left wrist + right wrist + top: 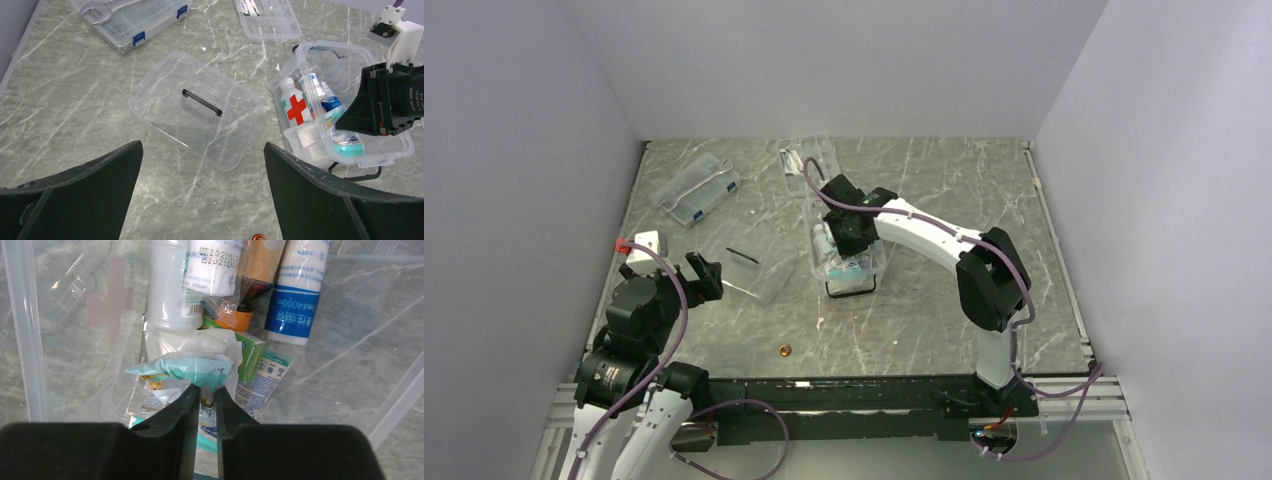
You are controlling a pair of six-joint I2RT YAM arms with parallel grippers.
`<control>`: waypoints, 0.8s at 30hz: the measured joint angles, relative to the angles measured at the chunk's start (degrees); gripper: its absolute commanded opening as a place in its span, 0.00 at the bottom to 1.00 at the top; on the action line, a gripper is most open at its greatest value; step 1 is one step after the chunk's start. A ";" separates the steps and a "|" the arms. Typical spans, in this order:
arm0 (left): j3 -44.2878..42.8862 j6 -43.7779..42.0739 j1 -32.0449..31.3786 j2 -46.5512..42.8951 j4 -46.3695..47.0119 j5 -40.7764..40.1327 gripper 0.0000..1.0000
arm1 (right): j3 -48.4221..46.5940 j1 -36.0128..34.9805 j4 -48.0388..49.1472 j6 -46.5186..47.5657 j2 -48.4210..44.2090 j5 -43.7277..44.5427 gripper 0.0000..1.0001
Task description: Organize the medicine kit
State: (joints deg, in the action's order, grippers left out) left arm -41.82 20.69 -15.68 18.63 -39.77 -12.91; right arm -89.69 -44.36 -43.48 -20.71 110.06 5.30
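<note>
The medicine kit [881,262] is a clear tub standing open mid-table, with a red cross [297,109] on its side. It holds white bottles [167,285], a blue-banded bottle [295,295] and a green box [252,352]. My right gripper [849,235] reaches down into the tub, and its jaws [205,388] are pinched on the crumpled edge of a teal packet [200,367]. The tub's clear lid [197,110], with a dark handle, lies flat to its left. My left gripper [202,145] hovers wide open and empty near the lid's front edge.
A flat clear case with blue latches [696,188] holding a wrench sits at the back left. Another open clear tray [809,157] lies behind the tub. A small orange ring [784,350] rests near the front edge. Grey walls close in three sides.
</note>
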 measured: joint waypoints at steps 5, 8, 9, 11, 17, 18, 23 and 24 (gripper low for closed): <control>0.00 0.02 0.00 0.00 -0.02 0.00 0.99 | 0.00 -0.42 0.00 0.13 0.42 -0.09 0.31; 0.00 0.02 0.00 0.00 0.00 -0.02 0.99 | -0.04 -0.70 0.00 0.15 0.42 -0.09 0.37; 0.00 0.00 0.00 0.00 0.00 0.00 0.99 | -0.07 -0.79 -0.04 0.17 0.42 -0.11 0.39; 0.00 0.02 0.00 0.00 0.00 -0.02 0.99 | -0.39 -0.96 -0.20 0.11 0.42 -0.09 0.45; 0.00 0.00 0.00 0.00 -0.02 -0.02 0.99 | -1.62 -1.38 -0.72 0.17 -1.22 1.25 0.54; 0.00 0.02 0.00 0.00 -0.02 -0.02 0.98 | -1.68 -1.42 -0.94 0.20 -2.08 1.90 0.55; 0.00 0.00 0.00 0.02 -0.02 0.00 0.99 | -2.38 -1.73 -1.90 0.20 -8.11 4.85 0.56; 0.00 0.02 0.00 0.02 -0.02 0.00 0.99 | -2.40 -1.88 -1.92 0.22 -9.22 5.29 0.56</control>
State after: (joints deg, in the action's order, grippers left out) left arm -41.82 20.71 -15.68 18.65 -39.79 -12.91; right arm -92.09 -46.24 -45.41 -20.49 100.84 10.59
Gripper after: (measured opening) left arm 0.986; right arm 0.554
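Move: My right hand is down in the near half of the clear box, the teal packet hanging from my fingertips with its middle about 3 cm below them. The gauze pack lies just under it. The green box is about 3 cm ahead and 2 cm right of my hand, the white bottle roughly 6 cm ahead and 4 cm left, the blue-white bottle 6 cm ahead and 4 cm right. From my left hand the packet is some 30 cm right, 10 cm ahead and 17 cm lower. I let go of the teal packet over the gauze pack, opening my right fingers from nearly shut to about half wide while the hand hardly shifts, easing less than 1 cm left. Then I lift straight up, quickening, about 8 cm away from the packet, the fingers tipping some 10 degrees forward from their downward slant. ##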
